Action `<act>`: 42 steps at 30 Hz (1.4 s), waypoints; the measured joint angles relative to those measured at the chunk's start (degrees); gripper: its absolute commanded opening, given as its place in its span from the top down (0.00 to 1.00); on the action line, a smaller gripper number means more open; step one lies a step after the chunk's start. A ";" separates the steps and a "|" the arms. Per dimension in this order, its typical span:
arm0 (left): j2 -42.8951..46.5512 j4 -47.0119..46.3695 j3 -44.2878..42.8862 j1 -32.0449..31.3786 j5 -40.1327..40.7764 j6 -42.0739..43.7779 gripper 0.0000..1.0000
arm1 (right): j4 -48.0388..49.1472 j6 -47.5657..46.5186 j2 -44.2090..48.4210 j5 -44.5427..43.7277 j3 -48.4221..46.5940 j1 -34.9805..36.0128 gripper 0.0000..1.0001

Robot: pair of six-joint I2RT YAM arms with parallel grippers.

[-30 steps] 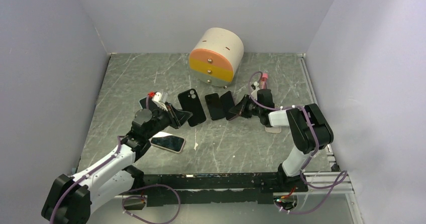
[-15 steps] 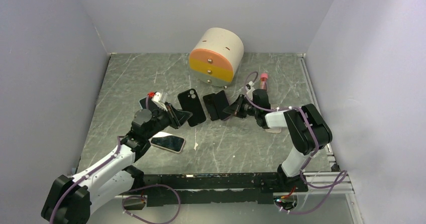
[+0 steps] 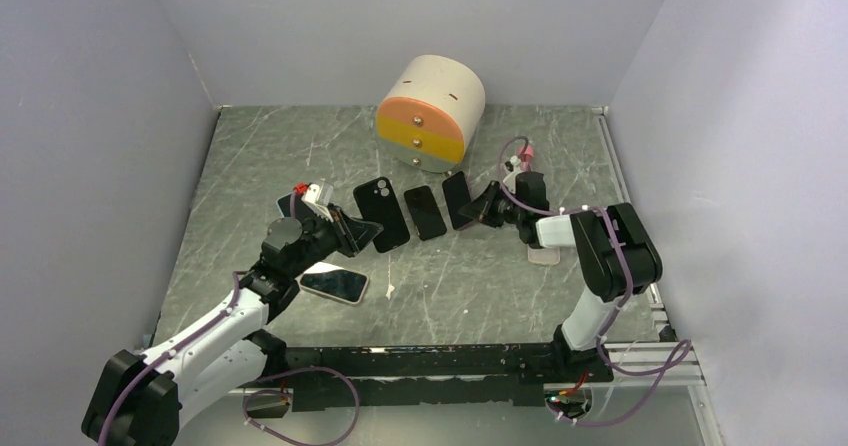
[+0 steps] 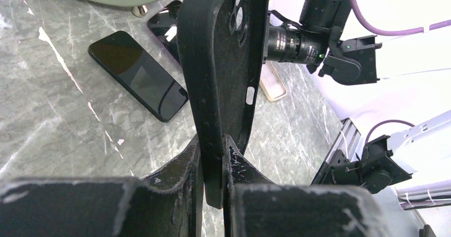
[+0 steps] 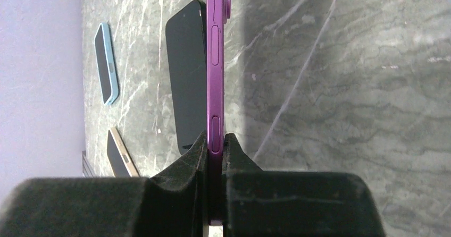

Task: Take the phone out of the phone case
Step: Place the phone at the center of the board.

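My left gripper (image 3: 347, 234) (image 4: 214, 146) is shut on the lower edge of an empty black phone case (image 3: 364, 234) (image 4: 223, 61), held upright on its edge above the table. My right gripper (image 3: 487, 206) (image 5: 214, 141) is shut on a purple phone (image 3: 457, 198) (image 5: 215, 61), pinched across its thickness and held edge-up just above the tabletop. The two are apart, with a black phone (image 3: 425, 212) (image 4: 138, 75) lying screen-up between them.
A black phone (image 3: 381, 211) lies screen-up beside the case. A pale-edged phone (image 3: 335, 284) lies near the left arm and a blue-edged one (image 5: 106, 61) further left. A clear case (image 3: 543, 256) sits by the right arm. A drawer unit (image 3: 430, 114) stands behind.
My right gripper swung the purple phone left toward the flat black phone, then back right and a little farther from the arms. The left gripper and the case have stayed still.
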State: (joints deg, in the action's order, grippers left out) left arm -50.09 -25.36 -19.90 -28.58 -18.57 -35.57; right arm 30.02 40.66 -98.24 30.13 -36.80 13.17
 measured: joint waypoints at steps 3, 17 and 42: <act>0.00 -0.02 0.00 0.00 0.00 -0.02 0.97 | -0.04 -0.15 -1.84 0.35 -1.46 0.02 1.00; -0.04 -0.07 0.00 0.00 -0.04 -0.02 0.98 | -1.53 -1.38 -6.03 3.98 -4.74 0.35 0.88; -0.15 -0.07 0.00 0.00 -0.04 -0.02 0.97 | -16.92 -14.93 -2.91 -4.83 -10.36 0.90 0.37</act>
State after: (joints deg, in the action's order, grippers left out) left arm -50.24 -25.43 -19.90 -28.58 -18.61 -35.59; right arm 13.10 25.74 -101.14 25.30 -47.16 14.06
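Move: The purple phone, tilted in the right hand's grip on its raised right edge, is bound for the board about 4 cm left of this hand, 2 cm ahead and 3 cm below. The black phone lies next to that spot, some 12 cm left of the hand and 1 cm ahead; a pale case is roughly 19 cm to the right and 7 cm back, also on the board. From the left hand the spot is around 11 cm ahead, 19 cm right and 17 cm below. The purple phone is lowered and eased left towards the black phone's right side, about 1.5 cm each way. The right fingers then open widely and let go of its edge. After sinking a little more, the hand backs off right and forward some 2 cm each way, its left side rolling down by roughly 15 degrees. ##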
